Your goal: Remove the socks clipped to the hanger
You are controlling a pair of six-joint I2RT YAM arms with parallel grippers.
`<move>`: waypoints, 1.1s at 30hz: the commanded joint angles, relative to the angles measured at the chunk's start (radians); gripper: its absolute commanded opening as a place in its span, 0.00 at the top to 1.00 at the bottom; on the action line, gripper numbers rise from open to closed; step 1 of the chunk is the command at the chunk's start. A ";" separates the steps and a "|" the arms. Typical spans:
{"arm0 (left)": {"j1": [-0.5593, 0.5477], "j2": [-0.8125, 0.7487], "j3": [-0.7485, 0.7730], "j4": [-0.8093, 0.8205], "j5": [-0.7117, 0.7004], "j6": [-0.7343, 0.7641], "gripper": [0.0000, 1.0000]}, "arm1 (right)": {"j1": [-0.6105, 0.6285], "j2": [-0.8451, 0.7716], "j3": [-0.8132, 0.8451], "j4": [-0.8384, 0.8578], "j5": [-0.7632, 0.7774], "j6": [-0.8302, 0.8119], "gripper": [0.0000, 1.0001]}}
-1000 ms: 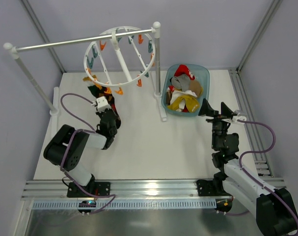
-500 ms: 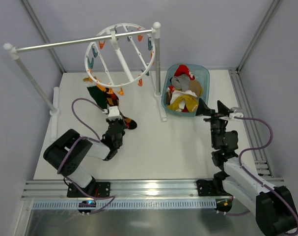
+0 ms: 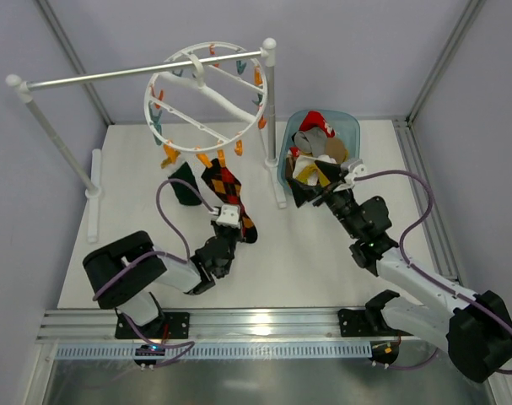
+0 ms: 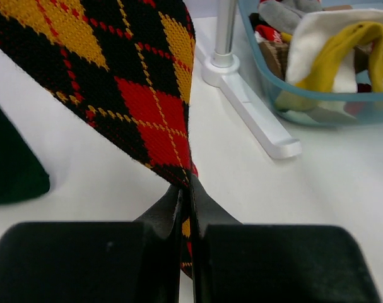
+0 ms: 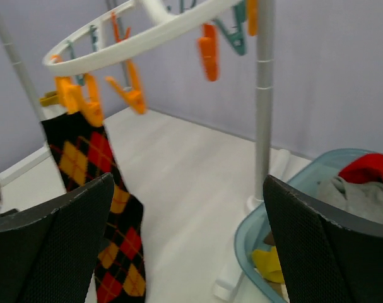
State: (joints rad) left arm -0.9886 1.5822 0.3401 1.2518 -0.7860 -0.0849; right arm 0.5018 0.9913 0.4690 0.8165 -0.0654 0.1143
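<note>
The white wheel-shaped hanger (image 3: 148,103) hangs tilted from the rail, with orange and teal clips round its rim (image 5: 147,35). A dark argyle sock (image 3: 226,187) hangs from an orange clip (image 5: 77,95) and stretches down to the right. My left gripper (image 3: 239,223) is shut around its middle, and the fabric is pinched between the black fingers (image 4: 186,189). A dark green sock (image 3: 185,187) hangs beside it, to the left. My right gripper (image 3: 310,192) is open at the basket's near-left corner. It faces the argyle sock (image 5: 96,189), with nothing between its fingers (image 5: 52,233).
A blue basket (image 3: 353,139) with several loose socks stands at the back right. The white rail stand's right post (image 3: 271,118) and its foot (image 4: 254,107) stand between hanger and basket. Its rail (image 3: 112,77) runs left to the other post.
My left gripper closed on the argyle sock and drew it right and toward the near edge. The hanger swung and tilted with it. My right arm swung left, in front of the basket.
</note>
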 commanded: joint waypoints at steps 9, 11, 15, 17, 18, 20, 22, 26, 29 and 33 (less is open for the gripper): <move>-0.225 0.048 0.037 0.155 -0.127 0.134 1.00 | 0.121 0.066 0.143 -0.066 -0.263 -0.073 0.00; -0.254 0.062 0.036 0.185 -0.142 0.171 1.00 | 0.122 0.085 0.174 -0.073 -0.313 -0.073 0.00; -0.285 0.073 0.036 0.219 -0.188 0.212 1.00 | 0.124 0.157 0.232 -0.088 -0.364 -0.062 0.00; -0.291 0.085 0.033 0.238 -0.194 0.223 1.00 | 0.138 0.176 0.261 -0.091 -0.358 -0.067 0.00; -0.292 0.093 0.031 0.250 -0.196 0.229 1.00 | 0.147 0.187 0.269 -0.094 -0.309 -0.073 0.00; -0.295 0.114 0.031 0.288 -0.199 0.255 1.00 | 0.185 0.210 0.295 -0.111 -0.237 -0.109 0.00; -0.303 0.125 0.042 0.293 -0.200 0.275 1.00 | 0.208 0.237 0.331 -0.143 -0.156 -0.152 0.00; -0.312 0.131 0.045 0.293 -0.196 0.286 1.00 | 0.250 0.274 0.399 -0.175 -0.084 -0.183 0.00; -0.315 0.114 0.031 0.293 -0.188 0.286 1.00 | 0.308 0.314 0.489 -0.261 0.021 -0.249 0.00; -0.315 0.082 0.004 0.293 -0.171 0.289 1.00 | 0.360 0.389 0.601 -0.358 0.117 -0.318 0.01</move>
State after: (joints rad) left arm -1.2896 1.6966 0.3630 1.3067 -0.9688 0.1959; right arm 0.8314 1.3426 0.9749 0.5331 -0.0742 -0.1173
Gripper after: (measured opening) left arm 0.006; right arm 0.996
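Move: The right hand, open, has the orange clip gripping the argyle sock about 24 cm to its left, 4 cm ahead and 5 cm higher; the green sock's middle hangs some 7 cm left of that clip and 2 cm farther out, 10 cm lower, and an empty orange clip sits about 5 cm to its right, level with it. From the left hand, already shut on the argyle sock's lower part, the gripping clip is about 20 cm up, 4 cm ahead and 7 cm left. Keeping its pinch on the argyle sock, the left hand draws it back about 6 cm and right some 5 cm, away from the clip, then sinks 2 cm and rolls its left side up before holding there. Meanwhile the right hand, fingers wide open, sweeps some 16 cm left towards the clip, easing back a little at first, rising about 4 cm in all, mostly at the end, its fingers swinging left and then partly back so that the clip stands between them, with no touch to be made out. ##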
